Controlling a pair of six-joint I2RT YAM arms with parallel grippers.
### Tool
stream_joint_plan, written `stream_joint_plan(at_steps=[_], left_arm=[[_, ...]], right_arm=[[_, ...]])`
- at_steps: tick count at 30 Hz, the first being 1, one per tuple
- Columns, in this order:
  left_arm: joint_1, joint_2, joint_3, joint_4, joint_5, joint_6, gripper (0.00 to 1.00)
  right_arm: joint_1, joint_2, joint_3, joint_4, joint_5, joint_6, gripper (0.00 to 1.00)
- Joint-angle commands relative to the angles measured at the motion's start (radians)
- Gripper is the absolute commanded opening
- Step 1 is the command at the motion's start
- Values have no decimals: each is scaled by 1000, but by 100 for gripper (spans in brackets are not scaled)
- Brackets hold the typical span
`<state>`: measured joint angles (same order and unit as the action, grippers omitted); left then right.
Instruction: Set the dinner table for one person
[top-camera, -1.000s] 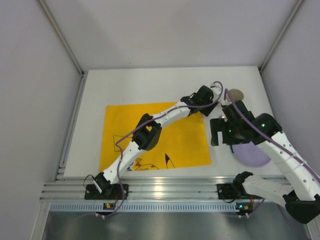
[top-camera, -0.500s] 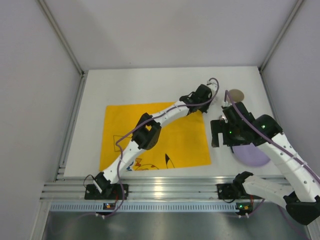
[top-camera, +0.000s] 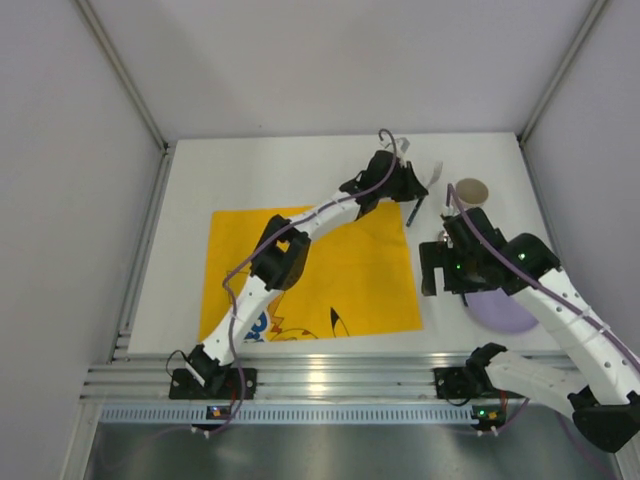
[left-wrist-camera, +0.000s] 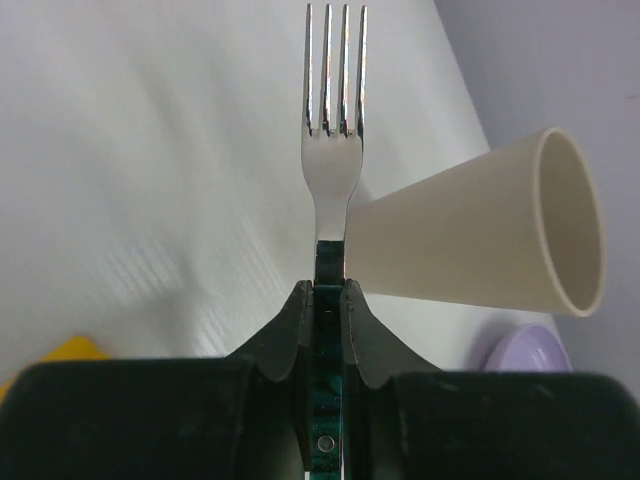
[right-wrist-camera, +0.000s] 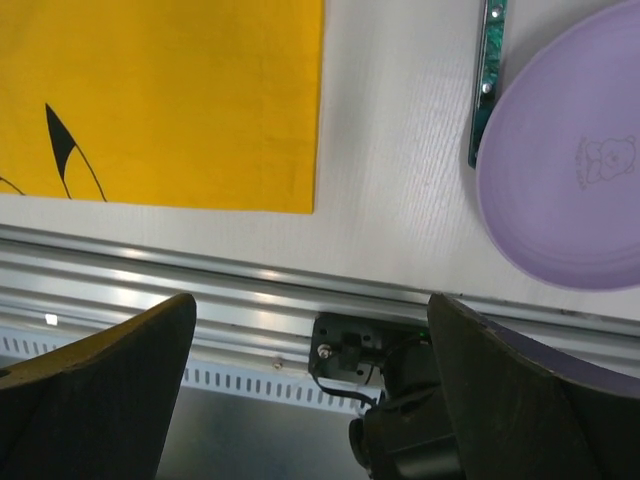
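My left gripper (left-wrist-camera: 328, 298) is shut on the green handle of a metal fork (left-wrist-camera: 335, 120) and holds it above the white dinner table (top-camera: 300, 165). In the top view the left gripper (top-camera: 405, 195) is at the placemat's far right corner, and the fork (top-camera: 414, 208) points past the left of a cream paper cup (top-camera: 470, 192). The cup (left-wrist-camera: 480, 235) shows just right of the fork. My right gripper (right-wrist-camera: 315, 375) is open and empty over the table's near edge. A purple plate (right-wrist-camera: 570, 170) lies at its right, with a green-handled utensil (right-wrist-camera: 488, 80) beside the plate.
A yellow printed placemat (top-camera: 300, 270) covers the table's middle left and shows in the right wrist view (right-wrist-camera: 160, 100). The aluminium rail (top-camera: 320, 375) with the arm bases runs along the near edge. Grey walls enclose the table on three sides.
My left gripper has moved up and a little toward the far edge with the fork, uncovering the paper cup. The right arm has barely moved.
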<state>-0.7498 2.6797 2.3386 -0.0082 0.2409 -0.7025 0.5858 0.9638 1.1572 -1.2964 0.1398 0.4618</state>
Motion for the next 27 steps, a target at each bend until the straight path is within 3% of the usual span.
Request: stream_joint_plan(at_steps=[1, 7, 10, 12, 17, 22, 27], left_arm=[[58, -257, -53, 99, 35, -51, 0], [130, -634, -414, -237, -161, 202, 0], [148, -838, -622, -410, -371, 326, 0], [159, -977, -759, -491, -513, 360, 0], [216, -1216, -967, -760, -661, 275, 0], [297, -1385, -1197, -819, -721, 187, 0], [357, -1508, -1393, -733, -707, 293, 0]], right_arm=[[-23, 26, -19, 117, 11, -35, 100], [-118, 148, 36, 242, -97, -101, 100], [-141, 200, 56, 296, -135, -123, 100], [-145, 234, 53, 330, -163, -132, 100], [-155, 276, -22, 408, -241, -132, 100], [-153, 286, -86, 465, -313, -118, 100], [-155, 292, -137, 502, -373, -106, 100]])
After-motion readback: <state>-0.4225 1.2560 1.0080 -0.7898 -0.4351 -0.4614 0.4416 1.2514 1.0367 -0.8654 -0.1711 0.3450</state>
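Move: The fork, already pinched in the left fingers by its handle, is bound for the left side of the yellow placemat, about 50 cm left, 22 cm back and 6 cm below that hand. The cup stands some 13 cm to this hand's right and 2 cm back, the purple plate roughly 20 cm right and 31 cm back. From the empty right hand, that part of the placemat is about 47 cm left, 10 cm ahead and 17 cm lower. The fork is swept away from the cup in the left hand's unchanged pinch, nearly 50 cm left and 20 cm back across the placemat, rising about 17 cm, then sinking 13 over its left side while the wrist turns some 65 degrees to point the fingers mostly down. The open right hand reaches about 8 cm forward, drifting left and sinking 6 cm. ##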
